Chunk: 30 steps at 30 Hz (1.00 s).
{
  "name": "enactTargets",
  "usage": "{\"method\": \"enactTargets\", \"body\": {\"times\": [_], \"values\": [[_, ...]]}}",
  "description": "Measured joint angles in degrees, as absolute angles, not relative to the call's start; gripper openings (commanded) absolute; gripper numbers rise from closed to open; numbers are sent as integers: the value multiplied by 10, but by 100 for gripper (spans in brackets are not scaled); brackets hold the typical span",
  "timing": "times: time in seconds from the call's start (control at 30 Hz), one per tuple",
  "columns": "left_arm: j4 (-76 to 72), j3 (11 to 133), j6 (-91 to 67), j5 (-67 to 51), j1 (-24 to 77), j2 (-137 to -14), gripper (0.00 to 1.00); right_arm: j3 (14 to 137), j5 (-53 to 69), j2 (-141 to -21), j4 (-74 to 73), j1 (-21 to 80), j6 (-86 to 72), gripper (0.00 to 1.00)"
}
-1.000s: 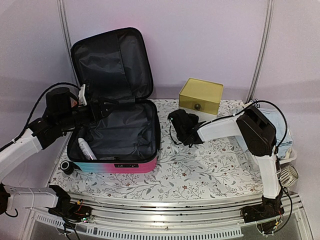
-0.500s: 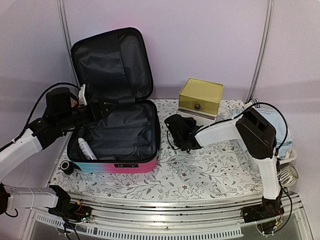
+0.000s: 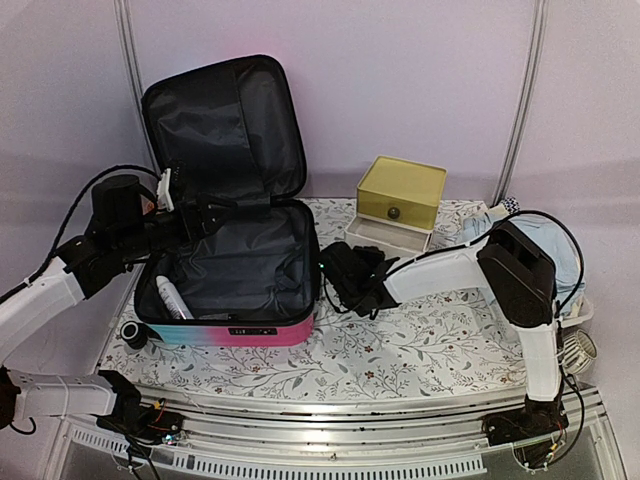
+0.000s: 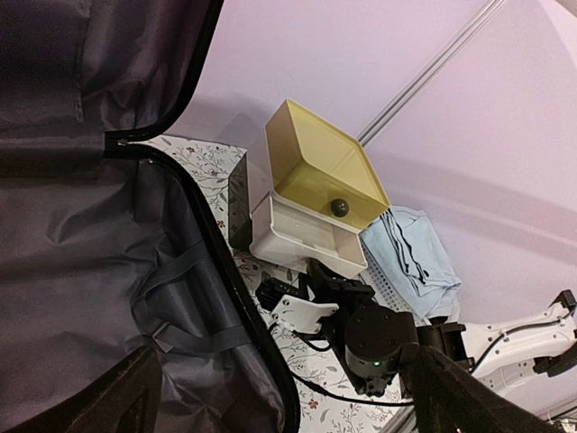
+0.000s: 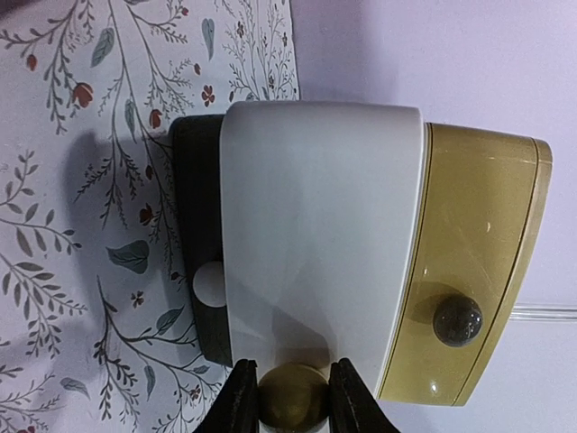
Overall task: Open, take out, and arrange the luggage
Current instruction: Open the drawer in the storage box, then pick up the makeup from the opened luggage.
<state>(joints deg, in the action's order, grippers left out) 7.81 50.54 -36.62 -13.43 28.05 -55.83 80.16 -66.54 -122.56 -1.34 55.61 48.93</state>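
The luggage (image 3: 240, 262) lies open on the left of the table, its lid upright and its black lining (image 4: 90, 262) showing. My left gripper (image 3: 205, 214) hovers open over its back left corner; its dark fingers (image 4: 469, 397) frame the left wrist view with nothing between them. My right gripper (image 5: 293, 397) is shut on the round olive knob (image 5: 293, 399) of a white drawer (image 5: 315, 225). That drawer (image 3: 385, 237) sticks out from the base of the yellow-topped box (image 3: 402, 190), with the right gripper (image 3: 365, 262) just right of the luggage.
A white tube (image 3: 172, 296) lies inside the luggage at its left wall. A black round object (image 3: 134, 334) sits by its front left corner. A white mesh basket (image 3: 572, 318) holding blue cloth (image 3: 555, 255) stands at the right edge. A second knob (image 5: 457, 320) shows on the yellow front.
My right gripper has moved left and nearer, toward the luggage, drawing the white drawer out of the yellow-topped box. The left arm has stayed still.
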Motion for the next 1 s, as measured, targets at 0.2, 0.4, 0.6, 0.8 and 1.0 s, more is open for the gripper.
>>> {"method": "enactTargets", "body": {"times": [0.2,0.4,0.6,0.8,1.0], "values": [[79,505,-366,-132,281,-558,98,802,-665,-1216,-65,578,440,26],[80,505,-366,-131,281,-558,98,806,-665,-1211,-105,589,398,37],[83,505,-366,-127,281,-558,98,809,-652,-1204,-131,596,369,65],[103,506,-360,-110,281,-558,98,817,-616,-1181,-176,600,339,68],[199,541,-355,-44,281,-557,98,829,-497,-1089,-223,623,275,74]]}}
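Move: My right fingers are already shut on the gold knob of the half-open white drawer. From this hand the storage box's yellow top section is centred about 16 cm ahead, 5 cm right and 8 cm up, with its dark knob some 9 cm ahead, 3 cm right and 8 cm up. The open suitcase is centred roughly 30 cm left, level, a little lower. From my left hand the gold knob lies about 12 cm ahead, 31 cm right and 20 cm below. Still pinching the gold knob, I draw my right hand back, away from the storage box, about 3 cm and slightly left. Then I spread the fingers, let go and speed off up, back and left towards the suitcase, clearing the drawer by some 5 cm of rise and rolling my hand's left side up about 20 degrees. Late on, my open left hand starts shifting some 3 cm left and a bit down. ##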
